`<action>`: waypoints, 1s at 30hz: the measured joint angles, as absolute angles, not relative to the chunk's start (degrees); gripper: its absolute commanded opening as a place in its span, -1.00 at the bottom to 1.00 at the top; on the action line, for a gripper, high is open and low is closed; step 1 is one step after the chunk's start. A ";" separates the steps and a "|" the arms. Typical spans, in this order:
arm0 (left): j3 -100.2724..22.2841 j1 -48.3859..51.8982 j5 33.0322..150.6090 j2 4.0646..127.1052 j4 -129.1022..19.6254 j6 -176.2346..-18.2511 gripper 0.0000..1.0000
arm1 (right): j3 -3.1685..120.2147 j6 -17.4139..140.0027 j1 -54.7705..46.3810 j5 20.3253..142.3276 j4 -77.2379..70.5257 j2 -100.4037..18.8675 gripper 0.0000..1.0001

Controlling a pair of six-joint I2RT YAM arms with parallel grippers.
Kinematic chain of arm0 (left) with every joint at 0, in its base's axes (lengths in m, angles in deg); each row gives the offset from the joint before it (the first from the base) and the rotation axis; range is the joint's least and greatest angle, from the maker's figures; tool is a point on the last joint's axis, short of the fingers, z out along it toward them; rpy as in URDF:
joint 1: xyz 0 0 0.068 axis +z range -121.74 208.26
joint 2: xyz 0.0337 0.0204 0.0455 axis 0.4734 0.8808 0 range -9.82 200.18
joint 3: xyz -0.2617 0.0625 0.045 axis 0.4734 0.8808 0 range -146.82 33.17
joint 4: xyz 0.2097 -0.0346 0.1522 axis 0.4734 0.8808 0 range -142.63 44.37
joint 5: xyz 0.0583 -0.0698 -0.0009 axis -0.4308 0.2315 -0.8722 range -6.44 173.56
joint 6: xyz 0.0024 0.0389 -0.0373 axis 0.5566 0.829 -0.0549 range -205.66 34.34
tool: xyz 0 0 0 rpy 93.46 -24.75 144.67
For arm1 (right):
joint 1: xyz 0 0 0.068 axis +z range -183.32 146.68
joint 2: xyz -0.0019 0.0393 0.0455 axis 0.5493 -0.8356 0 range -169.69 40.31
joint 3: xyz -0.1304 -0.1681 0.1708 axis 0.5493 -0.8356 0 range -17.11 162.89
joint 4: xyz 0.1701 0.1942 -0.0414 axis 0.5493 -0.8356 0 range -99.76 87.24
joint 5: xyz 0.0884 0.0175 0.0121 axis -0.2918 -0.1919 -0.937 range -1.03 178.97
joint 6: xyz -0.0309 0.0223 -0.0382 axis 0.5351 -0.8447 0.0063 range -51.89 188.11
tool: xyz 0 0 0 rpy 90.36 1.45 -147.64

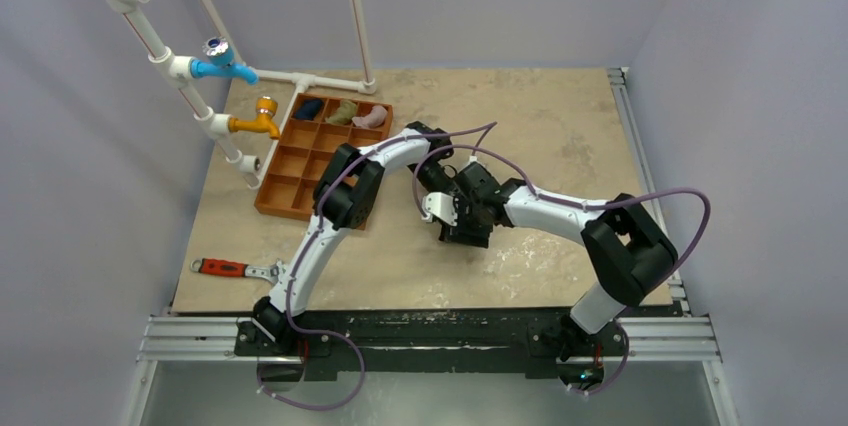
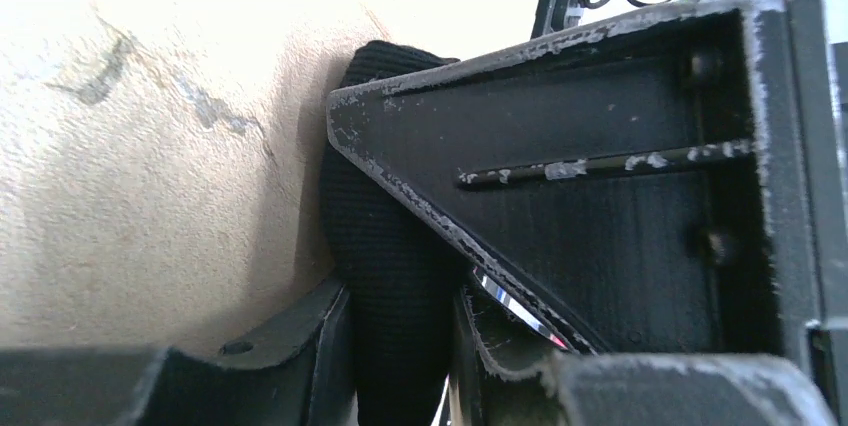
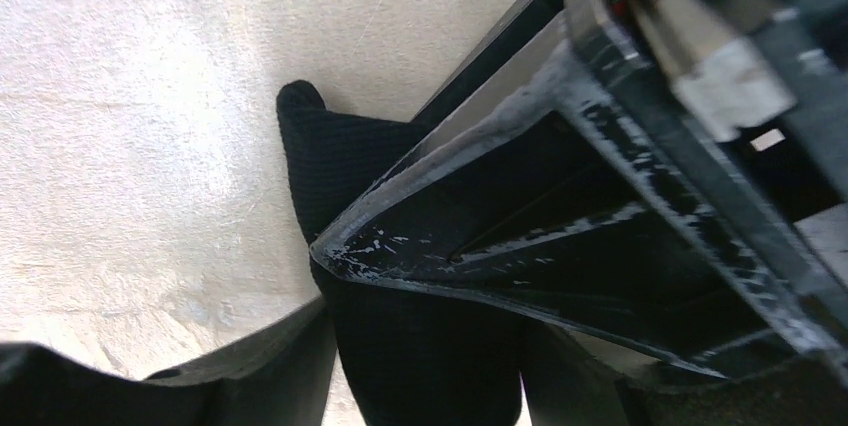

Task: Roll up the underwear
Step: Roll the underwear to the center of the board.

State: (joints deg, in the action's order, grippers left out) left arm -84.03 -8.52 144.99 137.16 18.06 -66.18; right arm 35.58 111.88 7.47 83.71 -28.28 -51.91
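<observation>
The underwear (image 2: 385, 246) is a small black piece of ribbed fabric, bunched into a thick fold above the beige table. My left gripper (image 2: 395, 346) is shut on it, the fabric filling the gap between its fingers. My right gripper (image 3: 425, 366) is still closing on the underwear (image 3: 340, 161), from the opposite side. Each wrist view shows the other gripper's large black finger lying across the fabric. In the top view the two grippers, left (image 1: 440, 186) and right (image 1: 468, 214), meet at the table's middle and hide the garment.
An orange-brown compartment tray (image 1: 300, 161) stands at the back left, holding dark blue (image 1: 309, 108), olive-green (image 1: 343, 111) and pink (image 1: 371, 117) cloth bundles. White pipes with a blue tap (image 1: 222, 64) and an orange tap (image 1: 262, 121) stand left. A red-handled wrench (image 1: 222, 267) lies front left.
</observation>
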 measured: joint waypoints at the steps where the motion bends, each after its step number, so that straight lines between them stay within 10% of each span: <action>1: -84.03 -8.50 145.14 137.27 18.43 -66.11 -1.00 | 35.29 112.03 7.58 83.95 -28.06 -52.17 0.23; 20: -84.36 -7.84 152.83 140.72 22.32 -65.61 -1.00 | 33.70 112.31 10.32 86.09 -25.37 -51.85 0.15; 30: -84.36 -7.75 153.64 141.26 23.61 -65.59 -0.73 | 33.43 112.27 10.88 85.96 -26.01 -51.80 -0.80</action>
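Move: The left hand already pinches the underwear, whose middle lies about 2 cm back and 2 cm to the right of that hand, some 1 cm lower. The right hand's open fingers straddle the roll, with its middle roughly 1 cm back, 1 cm to the left and 1 cm below. The compartment tray's middle stands about 27 cm left of the left hand and 12 cm ahead, a little lower. Right hand eases about 1 cm back, pinching the underwear; left keeps its grip, drawing back, tilting some 10 degrees. ##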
